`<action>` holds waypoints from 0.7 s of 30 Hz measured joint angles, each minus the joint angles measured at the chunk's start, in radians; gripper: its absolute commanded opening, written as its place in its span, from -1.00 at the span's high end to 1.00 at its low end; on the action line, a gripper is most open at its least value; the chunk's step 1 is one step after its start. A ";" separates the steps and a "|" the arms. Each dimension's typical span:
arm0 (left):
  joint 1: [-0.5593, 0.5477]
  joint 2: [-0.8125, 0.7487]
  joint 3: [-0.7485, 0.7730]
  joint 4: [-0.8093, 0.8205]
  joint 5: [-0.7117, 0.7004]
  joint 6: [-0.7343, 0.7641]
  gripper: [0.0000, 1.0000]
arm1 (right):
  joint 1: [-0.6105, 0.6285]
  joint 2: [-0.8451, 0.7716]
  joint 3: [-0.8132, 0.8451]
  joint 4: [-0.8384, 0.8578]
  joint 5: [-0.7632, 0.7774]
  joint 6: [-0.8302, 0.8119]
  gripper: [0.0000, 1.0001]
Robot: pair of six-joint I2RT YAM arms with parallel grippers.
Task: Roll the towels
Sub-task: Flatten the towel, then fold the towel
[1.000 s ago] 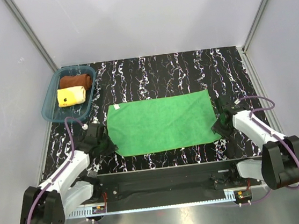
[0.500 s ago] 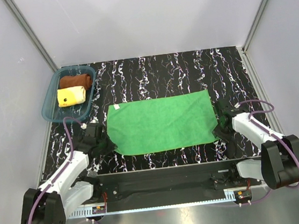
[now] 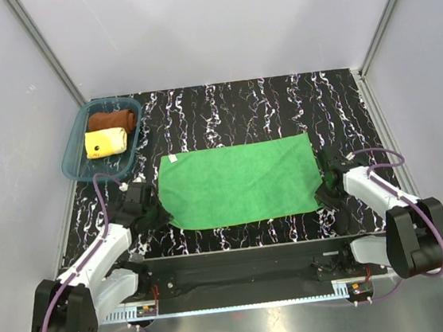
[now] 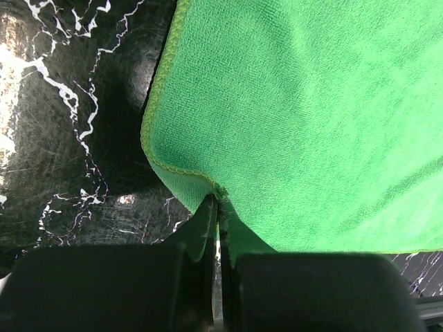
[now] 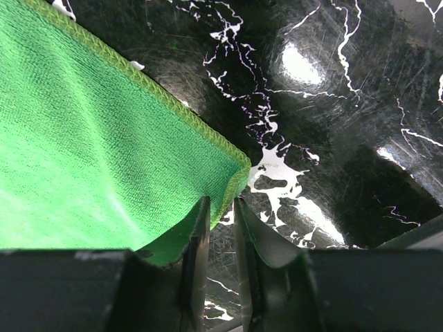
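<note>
The bright green towel (image 3: 239,181) lies spread flat on the black marbled table. My left gripper (image 3: 157,215) is at the towel's near left corner. In the left wrist view that gripper (image 4: 220,200) is shut on the hem of the green towel (image 4: 311,104), which rises into a small peak. My right gripper (image 3: 324,189) is at the near right corner. In the right wrist view its jaws (image 5: 221,204) stand a narrow gap apart, with the corner hem of the green towel (image 5: 90,138) at the mouth of the gap. The rust-brown towel (image 3: 112,117) and the pale yellow towel (image 3: 105,141) lie rolled in the tray.
The translucent teal tray (image 3: 73,163) stands at the back left of the table, close to the left wall. Pale walls enclose the table on three sides. The arms' base rail runs along the near edge.
My right gripper's jaws have narrowed, and it has edged in at the towel's near right corner. The left gripper has stayed shut on its corner, barely shifting.
</note>
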 measured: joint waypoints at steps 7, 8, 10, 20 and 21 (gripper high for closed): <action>0.001 -0.028 0.000 -0.001 0.000 0.000 1.00 | 0.004 0.029 0.000 0.005 0.000 0.003 0.56; 0.001 -0.029 0.000 -0.001 0.000 0.000 1.00 | 0.004 0.040 0.001 0.008 0.000 0.004 0.66; 0.001 -0.029 0.000 -0.001 0.000 0.000 1.00 | 0.005 0.051 0.008 0.016 -0.004 0.006 0.95; 0.001 -0.031 0.002 -0.008 0.001 0.000 1.00 | 0.008 0.031 0.008 0.010 -0.001 0.004 1.00; 0.001 -0.033 0.007 -0.023 0.001 0.000 1.00 | 0.008 0.019 0.008 0.004 -0.001 0.004 1.00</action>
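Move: The green towel's near right corner lies right at the right hand's open fingertips, about 1 cm below them. From the same hand the towel's middle is roughly 8 cm ahead and 22 cm to the left. The left hand already pinches the near left corner; from it the near right corner is about 44 cm to the right and level, and the white tag about 18 cm ahead and 3 cm to the right. Down by under 1 cm goes the right hand, almost straight, onto the green towel's near right corner; its half-open fingers shut fully and pinch the edge there, then it eases back up about half a centimetre. The left hand keeps its pinch on the near left corner and rises some 0.5 cm. ##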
